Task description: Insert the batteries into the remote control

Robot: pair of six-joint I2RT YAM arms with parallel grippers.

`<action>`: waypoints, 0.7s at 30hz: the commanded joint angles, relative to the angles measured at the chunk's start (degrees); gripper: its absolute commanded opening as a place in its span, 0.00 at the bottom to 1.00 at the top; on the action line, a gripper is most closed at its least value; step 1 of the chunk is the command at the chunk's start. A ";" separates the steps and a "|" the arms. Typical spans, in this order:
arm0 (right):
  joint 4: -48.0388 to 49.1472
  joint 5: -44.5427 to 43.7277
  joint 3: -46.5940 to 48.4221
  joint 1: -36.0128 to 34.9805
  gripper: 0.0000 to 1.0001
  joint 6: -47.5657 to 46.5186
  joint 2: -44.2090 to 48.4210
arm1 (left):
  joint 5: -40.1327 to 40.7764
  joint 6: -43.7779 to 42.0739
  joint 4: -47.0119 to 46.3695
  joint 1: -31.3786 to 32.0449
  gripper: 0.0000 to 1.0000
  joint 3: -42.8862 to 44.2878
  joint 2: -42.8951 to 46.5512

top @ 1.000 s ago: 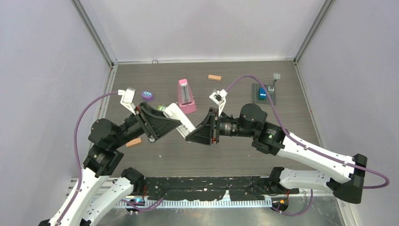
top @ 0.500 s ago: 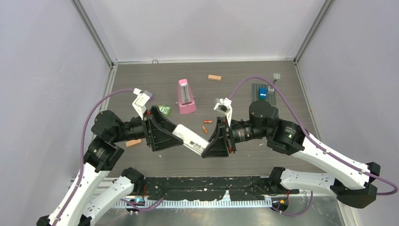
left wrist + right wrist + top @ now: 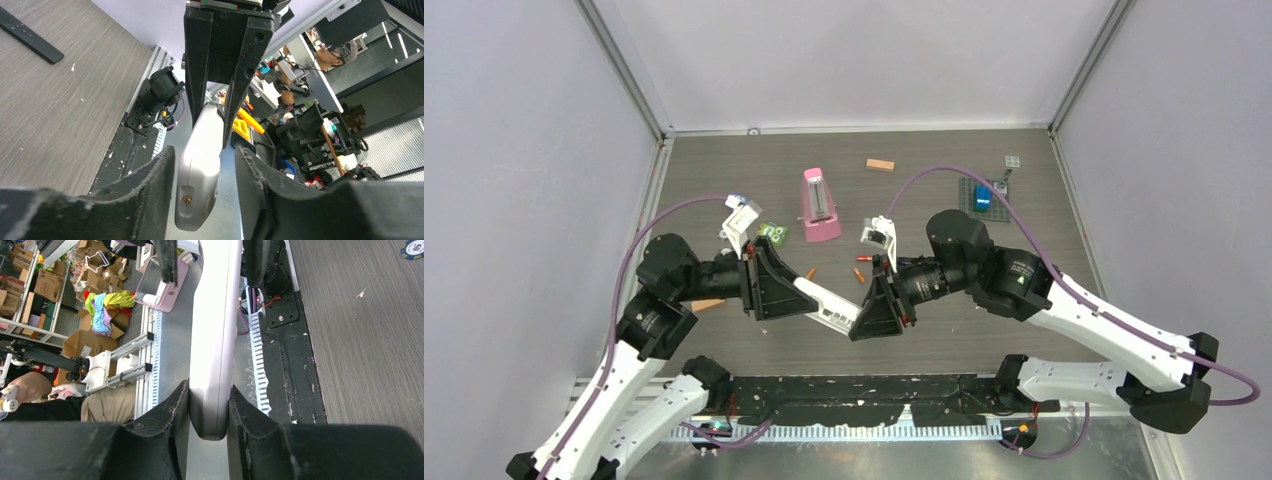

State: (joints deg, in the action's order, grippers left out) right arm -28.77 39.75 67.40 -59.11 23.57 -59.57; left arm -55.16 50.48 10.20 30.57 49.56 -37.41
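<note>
A long white-grey remote control (image 3: 829,307) hangs above the table between the two arms, near the front edge. My right gripper (image 3: 861,318) is shut on one end of it, and both pads press its sides (image 3: 208,387). My left gripper (image 3: 802,290) is open round the other end (image 3: 204,150), with a gap showing on one side. The remote's rounded end with a small screw hole (image 3: 200,170) sits between those jaws. Three small batteries lie on the table behind the remote: two orange (image 3: 810,272) (image 3: 859,275) and one red (image 3: 864,258).
A pink wedge-shaped object (image 3: 821,205) stands mid-table, with a green item (image 3: 773,233) to its left. Orange-tan blocks lie at the back (image 3: 880,165) and under the left arm (image 3: 708,303). A grey plate with a blue brick (image 3: 982,197) is at the right. A black remote (image 3: 27,34) lies on the table.
Both arms have carried the remote toward the near edge and lower. The left jaws have narrowed round its end. The batteries behind have come into view.
</note>
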 commanded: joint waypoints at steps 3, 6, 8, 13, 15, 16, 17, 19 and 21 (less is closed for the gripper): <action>1.12 2.13 4.14 0.22 0.08 -1.07 -0.44 | -1.97 -1.46 -0.70 -0.35 0.39 -0.11 -0.95; 1.15 1.93 4.31 0.27 0.08 -0.92 -0.58 | -2.68 -1.90 -0.79 -0.33 0.27 -0.54 -1.03; 1.13 2.00 4.34 0.33 0.08 -0.82 -0.75 | -2.67 -1.96 -0.84 -0.38 0.17 -0.85 -1.03; 1.16 0.89 3.65 0.53 0.24 -0.19 -0.69 | -1.85 -1.79 -1.23 -0.33 0.00 -1.50 -0.60; 1.20 -1.73 2.90 0.90 0.51 0.25 0.15 | 0.30 -1.71 -1.07 -0.38 0.00 -2.37 0.15; 1.36 -3.47 1.75 1.43 0.57 0.60 1.39 | 1.75 -1.66 -1.13 -0.34 0.00 -2.94 0.57; 1.75 -6.71 1.06 1.79 0.69 1.26 2.05 | 3.48 -1.09 -1.48 -0.38 0.00 -3.85 1.00; 1.93 -12.12 -1.25 3.29 0.80 3.04 4.26 | 7.19 0.26 -2.68 -0.33 0.00 -6.38 1.88; 2.00 -19.63 -3.82 4.51 0.85 5.77 6.58 | 13.14 1.45 -2.92 -0.33 0.00 -9.10 2.60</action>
State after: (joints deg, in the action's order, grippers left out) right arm -29.23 33.12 66.54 -56.58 25.39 -57.84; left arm -52.05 49.52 8.86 30.57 44.51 -36.12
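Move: The remote control spans the two hands high over the table, its middle about 4 cm to the left hand's right, 1 cm back and 1 cm below it. From the right hand, the middle is 5 cm left, 2 cm ahead and 2 cm up. Counted from the left hand, two orange batteries lie some 33 cm below and 17 cm ahead, one 3 cm left, the other 7 cm right. The red battery lies 20 cm ahead, 9 cm right, equally low. The remote control, still pinched near its right end by the right hand, is taken over by the left, whose spread fingers close on its other end while both hands hold almost still. Once the left has its grip, the right fingers open wide and let go, drawing forward about 3 cm and turning slightly clockwise; the left then sinks some 2.5 cm with the remote and eases forward about 1 cm. ##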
